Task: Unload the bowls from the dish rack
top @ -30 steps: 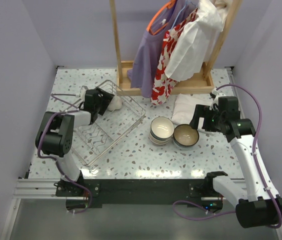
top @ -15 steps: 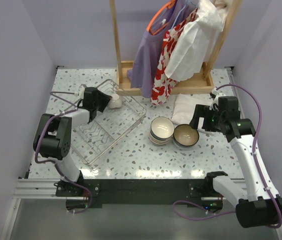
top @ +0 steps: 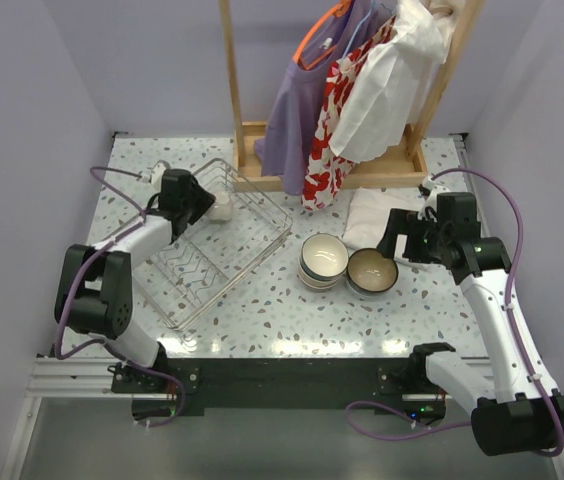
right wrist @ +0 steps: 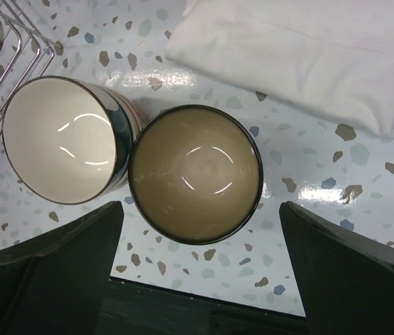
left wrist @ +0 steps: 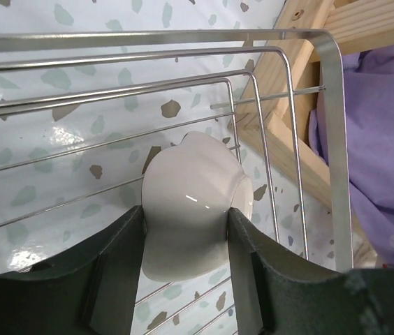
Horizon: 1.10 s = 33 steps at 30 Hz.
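The silver wire dish rack [top: 224, 256] lies left of centre on the table. At its far end my left gripper [top: 200, 204] is shut on a small white bowl [top: 221, 207]. In the left wrist view both fingers press the sides of this bowl [left wrist: 191, 199], with the rack wires [left wrist: 326, 105] behind it. A stack of bowls [top: 323, 259], the top one with a teal band [right wrist: 61, 139], stands right of the rack beside a beige bowl [top: 372, 271]. My right gripper [top: 394, 242] hangs open over the beige bowl [right wrist: 195, 171], holding nothing.
A wooden clothes stand [top: 252, 150] hung with garments stands at the back, close behind the rack's far corner. A folded white cloth [top: 372, 215] lies behind the beige bowl. Purple walls close in both sides.
My left gripper's jaws have closed onto the white bowl, and the left arm has swung its elbow outward to the left. The right arm has not moved.
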Tool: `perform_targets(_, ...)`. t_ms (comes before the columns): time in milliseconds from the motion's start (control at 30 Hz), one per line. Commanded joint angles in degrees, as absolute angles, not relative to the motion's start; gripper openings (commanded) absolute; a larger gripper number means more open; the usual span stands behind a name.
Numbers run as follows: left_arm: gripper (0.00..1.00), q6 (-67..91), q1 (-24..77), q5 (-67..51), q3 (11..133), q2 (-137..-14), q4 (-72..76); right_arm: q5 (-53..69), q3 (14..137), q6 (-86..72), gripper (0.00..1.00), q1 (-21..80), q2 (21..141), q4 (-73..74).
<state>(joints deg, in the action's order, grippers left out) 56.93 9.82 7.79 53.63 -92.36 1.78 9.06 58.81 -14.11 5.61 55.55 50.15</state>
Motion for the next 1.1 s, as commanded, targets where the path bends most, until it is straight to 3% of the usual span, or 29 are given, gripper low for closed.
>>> perform_targets(0,0.08,46.16,9.67,10.99,58.44,-87.46,0.09,12.12,61.52,-14.5,0.98,5.71,55.72,48.25)
perform_targets(333,0.06,21.03,11.77,12.04,60.64,-78.15,-5.88,13.53,67.06,-16.34,0.98,7.21,57.13,49.39)
perform_targets(567,0.06,1.61,23.27,20.03,58.54,-72.69,-7.56,16.09,69.78,-21.08,0.98,12.29,59.32,47.46)
perform_targets(833,0.07,-8.96,33.82,24.52,53.79,-64.79,-5.71,14.41,72.33,-27.5,0.98,22.14,64.94,42.37)
perform_targets(1067,0.09,-18.53,43.15,24.52,48.43,-59.86,-5.1,15.12,81.72,-31.02,0.98,26.62,76.71,42.28)
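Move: The left fingers already hold the white bowl. The open right gripper, which it is being taken to, is about 38 cm to the right, 18 cm nearer and 10 cm higher; the bowl stack is some 25 cm right, 14 cm back, slightly lower. From the right hand, the white bowl lies 38 cm left, 18 cm ahead, 9 cm below; the stack is 13 cm left, 4 cm ahead, and the beige bowl almost underneath, 2 cm ahead and 1 cm left. Up and back, then also to the right, the left hand carries the white bowl out of the dish rack towards the right gripper, rising about 13 cm while rolling its left side up strongly and swinging clockwise, its pinch kept. The right hand, fingers still wide open, rises a little and sweeps some 13 cm left over the stack to meet it, rolling slightly. ##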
